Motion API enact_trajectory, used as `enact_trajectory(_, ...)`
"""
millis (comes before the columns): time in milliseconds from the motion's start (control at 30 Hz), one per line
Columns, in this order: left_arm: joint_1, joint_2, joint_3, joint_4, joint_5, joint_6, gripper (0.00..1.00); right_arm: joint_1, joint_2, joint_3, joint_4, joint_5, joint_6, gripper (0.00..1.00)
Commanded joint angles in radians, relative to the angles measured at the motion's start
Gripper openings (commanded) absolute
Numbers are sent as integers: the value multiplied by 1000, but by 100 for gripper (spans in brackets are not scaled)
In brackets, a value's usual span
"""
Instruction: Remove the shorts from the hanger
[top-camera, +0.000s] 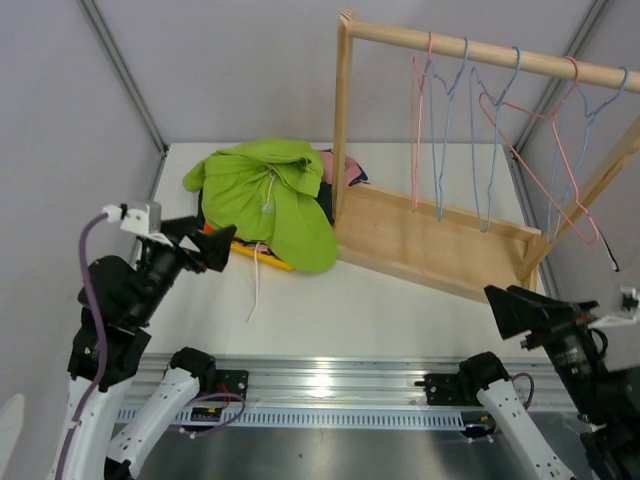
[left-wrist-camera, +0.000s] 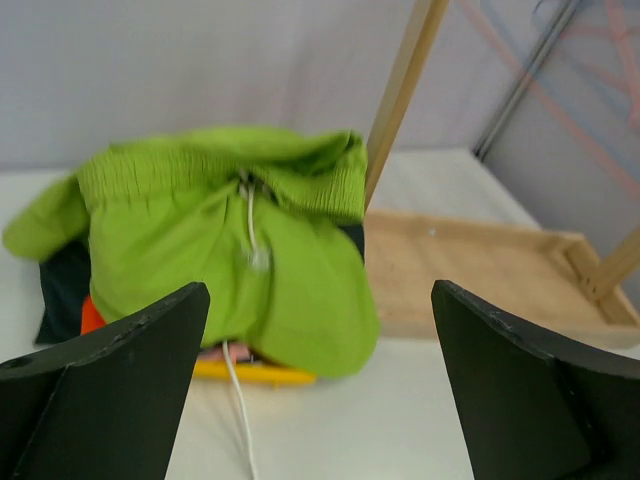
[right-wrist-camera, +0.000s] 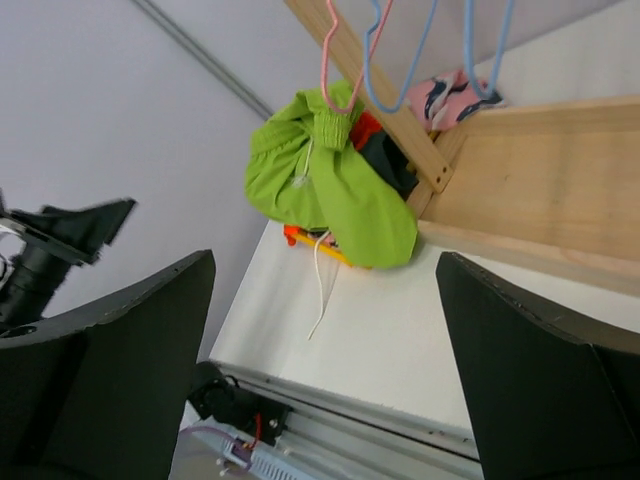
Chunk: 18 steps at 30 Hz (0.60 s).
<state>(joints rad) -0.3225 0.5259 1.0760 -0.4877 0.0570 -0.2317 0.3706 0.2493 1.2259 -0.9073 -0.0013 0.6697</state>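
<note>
The lime green shorts (top-camera: 270, 195) lie on top of a heap of shorts on the table, left of the wooden rack. Pink shorts (top-camera: 347, 168) peek out behind the post, with dark shorts (left-wrist-camera: 65, 285) and orange shorts (left-wrist-camera: 92, 315) underneath the green pair. Several wire hangers (top-camera: 440, 130) hang bare from the rod (top-camera: 480, 50). My left gripper (top-camera: 220, 248) is open just left of the heap, nothing between its fingers (left-wrist-camera: 110, 390); the green shorts (left-wrist-camera: 220, 230) lie ahead of it. My right gripper (top-camera: 497, 312) is open at the near right, holding nothing, well away from the heap (right-wrist-camera: 330, 190).
The rack's wooden base tray (top-camera: 430, 240) lies slanted across the right half of the table, its upright post (top-camera: 343, 120) beside the heap. A white drawstring (top-camera: 258, 280) trails from the heap toward the near edge. A yellow strip (left-wrist-camera: 250, 372) shows under the green shorts.
</note>
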Motion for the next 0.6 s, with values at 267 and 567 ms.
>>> enact_trajectory(267, -12, -320, -275, -124, -167, 8, 99, 2, -209, -170, -116, 391, -58, 99)
enact_trajectory(567, -15, -331, -338, -89, -230, 11, 99, 76, -171, -215, -15, 377, -137, 100)
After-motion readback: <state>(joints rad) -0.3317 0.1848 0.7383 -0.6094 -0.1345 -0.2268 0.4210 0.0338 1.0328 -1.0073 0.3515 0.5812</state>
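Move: The green shorts already lie on the pile, their middle about 25 cm ahead of the left hand, 5 cm to its right and 34 cm below. The yellow tray is under them, around 24 cm ahead, 5 cm right and 38 cm below; the foot of the wooden frame's left post stands about 24 cm ahead and 27 cm right, on the table. From the right hand the shorts lie roughly 37 cm ahead, 43 cm left and 34 cm below. Left hand sinks about 11 cm, easing left; right sinks some 8 and goes right, both open and empty. ##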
